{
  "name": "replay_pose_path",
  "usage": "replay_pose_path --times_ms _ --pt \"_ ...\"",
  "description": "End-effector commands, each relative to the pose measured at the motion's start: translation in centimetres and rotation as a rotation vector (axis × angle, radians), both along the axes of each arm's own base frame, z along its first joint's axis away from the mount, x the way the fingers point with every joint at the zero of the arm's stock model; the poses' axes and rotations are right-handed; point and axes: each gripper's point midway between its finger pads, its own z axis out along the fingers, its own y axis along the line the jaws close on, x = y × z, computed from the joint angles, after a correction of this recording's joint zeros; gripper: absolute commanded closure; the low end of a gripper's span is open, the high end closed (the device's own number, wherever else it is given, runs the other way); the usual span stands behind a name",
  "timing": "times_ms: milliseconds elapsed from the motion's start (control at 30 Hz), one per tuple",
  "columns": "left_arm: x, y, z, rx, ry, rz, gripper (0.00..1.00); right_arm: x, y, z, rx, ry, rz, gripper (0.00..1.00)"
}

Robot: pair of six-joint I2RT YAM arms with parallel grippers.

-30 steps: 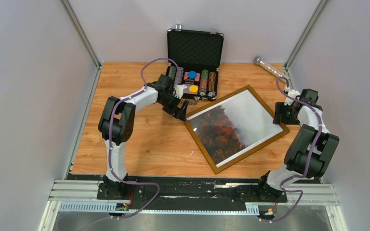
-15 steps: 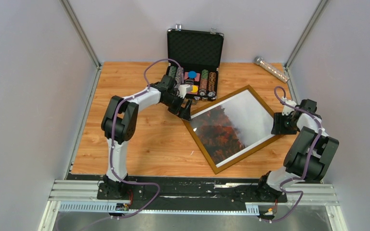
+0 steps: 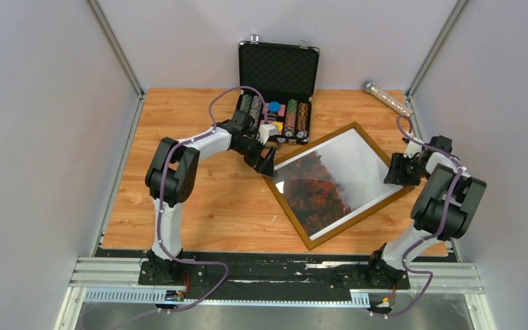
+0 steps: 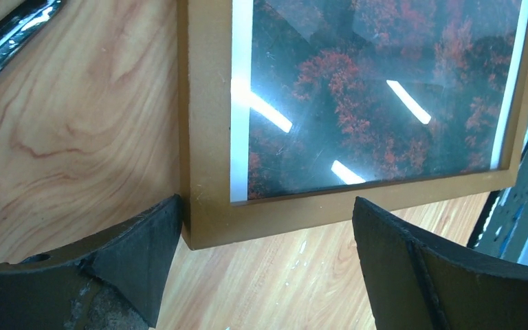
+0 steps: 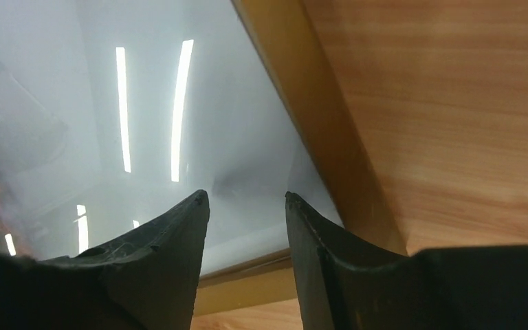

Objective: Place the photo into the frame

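The light-brown wooden frame (image 3: 365,135) lies flat and turned diagonally on the table, with the photo (image 3: 320,189) of red trees and pale fog behind its pane. My left gripper (image 3: 268,163) stands wide open at the frame's left corner. In the left wrist view the frame (image 4: 206,137) and the photo (image 4: 385,103) fill the top, and my left gripper (image 4: 267,203) has its left finger (image 4: 144,247) against that corner. My right gripper (image 3: 393,172) hovers at the frame's right corner. Its jaws (image 5: 246,195) are partly open over the pane, above the frame's rail (image 5: 316,117), holding nothing.
An open black poker-chip case (image 3: 278,69) with rows of chips stands just behind the left gripper; its edge (image 4: 7,27) shows in the left wrist view. A clear tube (image 3: 387,98) lies at the back right. Grey walls close in both sides.
My left gripper has slid right, up to the frame's left corner. My right gripper has moved nearer along the frame's right corner and its jaws have narrowed a little.
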Motion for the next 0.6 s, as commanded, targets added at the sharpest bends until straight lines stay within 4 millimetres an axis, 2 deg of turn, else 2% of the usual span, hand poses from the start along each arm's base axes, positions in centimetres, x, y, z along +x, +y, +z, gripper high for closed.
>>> replay_pose_path --times_ms 0,133,333,567 --pt "-6.2 -1.1 -0.6 -0.017 0.103 -0.162 0.00 0.5 0.7 -2.5 0.108 0.083 -0.058 0.51" --pt "-8.1 -1.3 -0.6 -0.021 0.094 -0.229 0.00 2.0 0.7 -3.2 0.166 0.093 -0.082 0.51" --pt "-10.0 -1.6 -1.0 -0.011 0.092 -0.293 0.00 4.7 0.6 -3.1 0.240 0.075 -0.103 0.51" --pt "-11.2 -1.6 -1.4 -0.009 0.108 -0.323 0.00 7.9 0.3 -1.2 0.302 0.021 -0.088 0.51"
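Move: The frame's left corner sits between the left hand's open fingers, about 2 cm ahead of the hand point and 2 cm lower, by the far finger; the chip case is some 18 cm ahead of that hand and 3 cm right. From the right hand, the frame's right corner is about 3 cm back, 5 cm right and 2 cm below; the glitter tube lies roughly 30 cm ahead, 3 cm left. Left finger pushes frame's left corner back about 7 cm, while right fingers go 8 cm forward against its rim. ##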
